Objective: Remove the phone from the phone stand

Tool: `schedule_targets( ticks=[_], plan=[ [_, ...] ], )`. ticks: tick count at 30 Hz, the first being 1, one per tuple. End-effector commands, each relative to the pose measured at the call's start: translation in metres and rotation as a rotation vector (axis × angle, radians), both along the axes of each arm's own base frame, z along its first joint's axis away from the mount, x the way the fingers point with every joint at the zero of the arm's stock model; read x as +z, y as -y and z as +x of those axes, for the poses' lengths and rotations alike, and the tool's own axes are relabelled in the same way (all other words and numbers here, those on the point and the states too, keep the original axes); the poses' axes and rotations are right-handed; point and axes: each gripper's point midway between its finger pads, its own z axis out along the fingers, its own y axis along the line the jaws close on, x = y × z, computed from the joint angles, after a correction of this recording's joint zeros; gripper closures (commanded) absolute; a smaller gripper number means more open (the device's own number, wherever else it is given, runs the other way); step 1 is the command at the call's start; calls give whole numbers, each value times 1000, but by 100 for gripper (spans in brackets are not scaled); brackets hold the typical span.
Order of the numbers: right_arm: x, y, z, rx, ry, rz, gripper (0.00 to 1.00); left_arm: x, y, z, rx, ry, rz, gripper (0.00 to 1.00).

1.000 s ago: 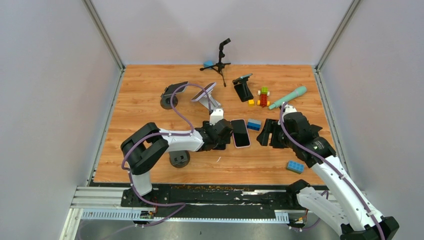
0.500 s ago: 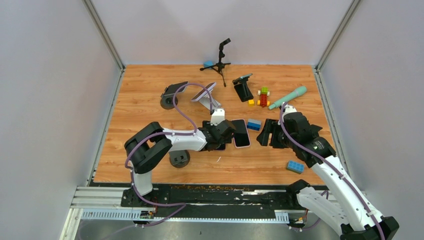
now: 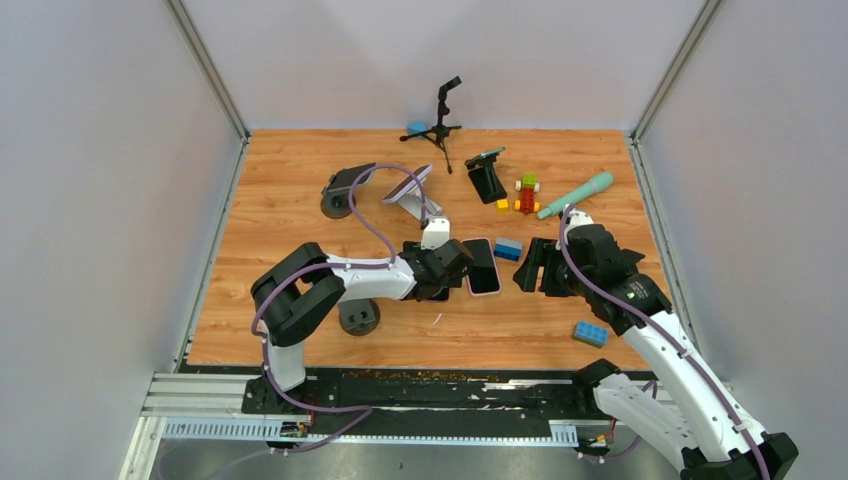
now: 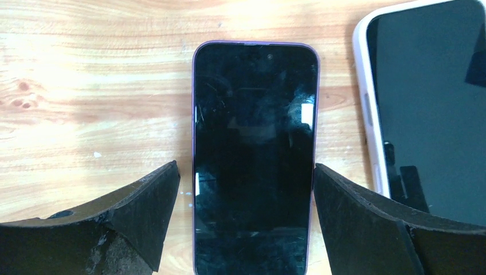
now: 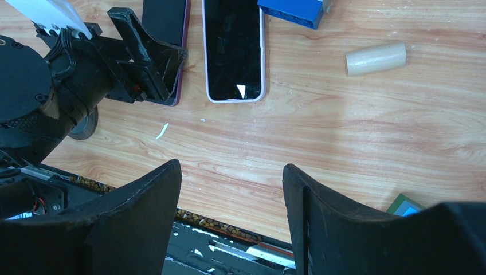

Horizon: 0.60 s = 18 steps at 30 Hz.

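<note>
A purple-edged phone lies flat, screen up, on the wooden table. My left gripper is open and low over it, one finger on each long side with small gaps. In the top view the left gripper hides most of this phone. A white-cased phone lies flat just to its right. My right gripper is open and empty above the table. A white stand further back holds a tilted phone. A black stand carries another phone.
A blue brick lies by the white-cased phone. Another blue brick is at the near right. A cardboard tube, a teal microphone, a toy figure, a small tripod, an empty black stand and a black round base are also there.
The left arm's elbow has shifted slightly right while its gripper stays over the purple phone. The right arm has not moved.
</note>
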Motion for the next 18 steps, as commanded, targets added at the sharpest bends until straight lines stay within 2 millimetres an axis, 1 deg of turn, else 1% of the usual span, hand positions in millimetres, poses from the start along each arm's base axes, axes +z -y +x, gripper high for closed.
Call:
schedule_targets(
  ticks=[1, 2, 4, 5, 6, 8, 9, 12, 13, 14, 15, 17, 18],
  plan=[
    [3, 1, 4, -12, 16, 2, 34, 16, -18, -6, 10, -7, 63, 7],
    [4, 1, 5, -14, 18, 2, 34, 22, -19, -5, 7, 2, 65, 7],
    [4, 2, 5, -20, 21, 0, 34, 41, -19, -2, -5, 35, 63, 7],
    [4, 3, 6, -26, 23, -3, 34, 54, -19, 0, -13, 59, 60, 7],
    [5, 4, 7, -34, 27, -4, 34, 62, -19, 1, -28, 74, 70, 6],
    [7, 9, 11, -65, 41, -20, 34, 87, -20, 2, -52, 115, 50, 6],
    [8, 10, 12, -72, 48, -21, 34, 94, -20, 2, -63, 127, 47, 6],
    [12, 11, 16, -88, 64, -19, 34, 124, -23, -3, -143, 181, 32, 6],
    [13, 11, 18, -96, 68, -19, 33, 127, -26, -5, -179, 185, 50, 6],
    [14, 11, 19, -102, 71, -18, 33, 139, -29, -7, -194, 205, 33, 5],
    [16, 11, 20, -109, 74, -17, 33, 140, -30, -12, -235, 200, 46, 5],
    [17, 11, 24, -120, 77, -11, 33, 156, -40, -19, -278, 215, 23, 5],
    [18, 10, 26, -127, 80, -7, 33, 157, -45, -22, -290, 206, 29, 5]
  ],
)
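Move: The phone lies flat right under the left hand, its middle about 2 cm below between the open fingers, with the right-hand finger at its long edge. From this hand the pink phone lies some 10 cm right and 1 cm ahead, the blue block 16 cm right and 4 cm ahead, the emptied phone stand about 20 cm left and 11 cm back. From the right hand the phone is roughly 10 cm ahead, 18 cm left and 16 cm lower. Leftward first, low over the table, the left hand slides about 2 cm away from the pink phone and slightly back, its right-hand finger pushing along the phone's long edge. Then it rises quickly, some 14 cm in all, straight up off the phone with fingers still wide open, the wrist tipping up and turning clockwise about 10 degrees each. ##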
